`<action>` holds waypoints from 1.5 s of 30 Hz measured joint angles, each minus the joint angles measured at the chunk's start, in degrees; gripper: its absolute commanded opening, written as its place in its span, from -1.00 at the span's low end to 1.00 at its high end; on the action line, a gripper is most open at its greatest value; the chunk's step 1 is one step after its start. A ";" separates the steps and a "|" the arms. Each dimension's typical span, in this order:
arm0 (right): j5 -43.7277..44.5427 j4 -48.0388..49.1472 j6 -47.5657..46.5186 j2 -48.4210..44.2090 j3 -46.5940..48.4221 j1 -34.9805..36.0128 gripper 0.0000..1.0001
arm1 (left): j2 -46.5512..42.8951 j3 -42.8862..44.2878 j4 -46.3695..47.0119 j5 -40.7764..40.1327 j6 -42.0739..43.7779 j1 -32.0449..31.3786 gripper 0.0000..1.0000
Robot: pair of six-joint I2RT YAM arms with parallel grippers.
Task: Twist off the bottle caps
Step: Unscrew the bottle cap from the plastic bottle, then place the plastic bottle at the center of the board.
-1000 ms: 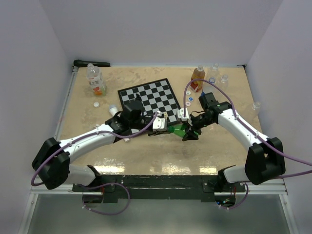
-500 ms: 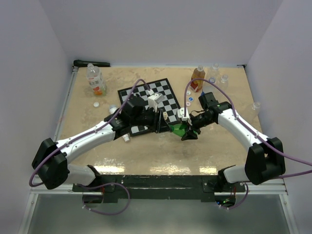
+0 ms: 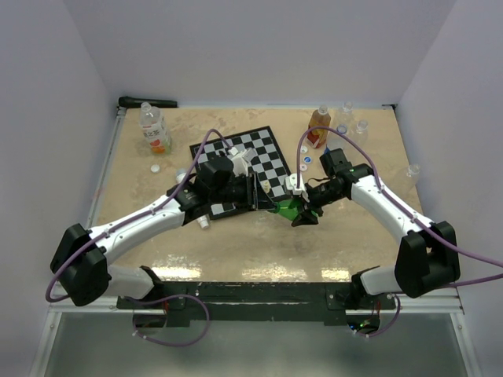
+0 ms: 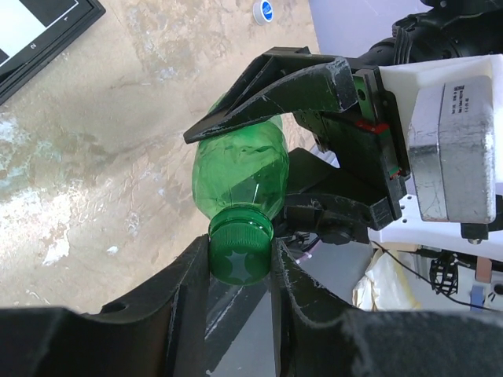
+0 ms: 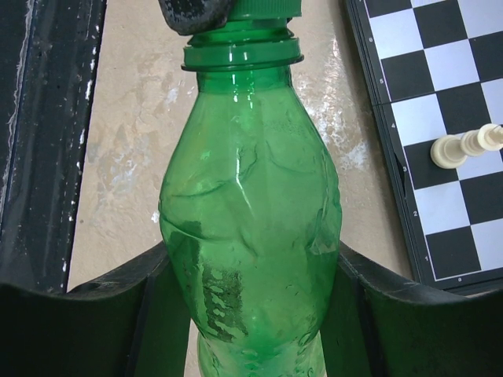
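Note:
A green bottle [image 3: 288, 208] is held tilted, cap end higher, well above the table, in front of the chessboard. My right gripper [image 3: 302, 212] is shut on its body, and in the right wrist view the bottle [image 5: 251, 228] fills the gap between that gripper's [image 5: 251, 271] two fingers. My left gripper [image 3: 269, 205] comes from the left and is shut on the green cap [image 4: 240, 250], with a finger pressed on each side of it. In the right wrist view the cap [image 5: 263, 7] shows only at the top edge, half hidden by a left finger.
A chessboard [image 3: 240, 161] lies behind the grippers with a white chess piece [image 5: 464, 145] on it. An orange-labelled bottle [image 3: 318, 127] and small clear bottles [image 3: 346, 110] stand at the back right, and a clear bottle [image 3: 155, 128] at the back left. Loose caps [image 3: 156, 167] lie on the table.
My left wrist has rolled around the cap: its white camera mount swung from beside the bottle up and back over the chessboard. The right gripper and the bottle stayed put.

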 measured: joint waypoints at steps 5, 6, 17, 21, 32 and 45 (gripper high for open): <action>-0.35 0.52 0.02 0.00 0.00 0.07 -0.94 | -0.61 0.00 -0.57 -0.52 -0.61 0.07 -1.00; -0.42 0.63 0.02 0.00 0.00 0.07 -0.94 | -0.68 0.00 -0.61 -0.59 -0.66 0.07 -1.00; -0.98 1.33 0.07 0.00 0.22 0.09 -0.93 | -1.03 -0.04 -0.42 0.11 -2.29 0.87 -1.00; -1.01 1.42 0.09 0.00 0.22 0.09 -0.93 | -1.18 -0.72 0.46 0.57 -2.60 1.20 -0.95; 1.07 -0.13 0.00 0.00 0.22 -0.02 -0.94 | -4.87 -1.97 4.90 0.28 -2.60 3.48 0.09; 1.70 -0.44 0.00 0.00 0.22 -0.02 -0.94 | -11.28 -0.72 -3.15 -5.90 9.92 5.77 0.58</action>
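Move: The left fingers still pinch the bottle cap on the green bottle's neck; the bottle's middle lies about 9 cm to their right, 1 cm back and 5 cm lower, gripped by the right hand. From the left hand, the white chess piece stands some 6 cm ahead, 2 cm left and 17 cm below. From the right hand, the cap is roughly 8 cm left, 1 cm ahead and 3 cm higher. Left hand draws the cap off the bottle, opens, releasing it, and withdraws about 5 cm left and up. ##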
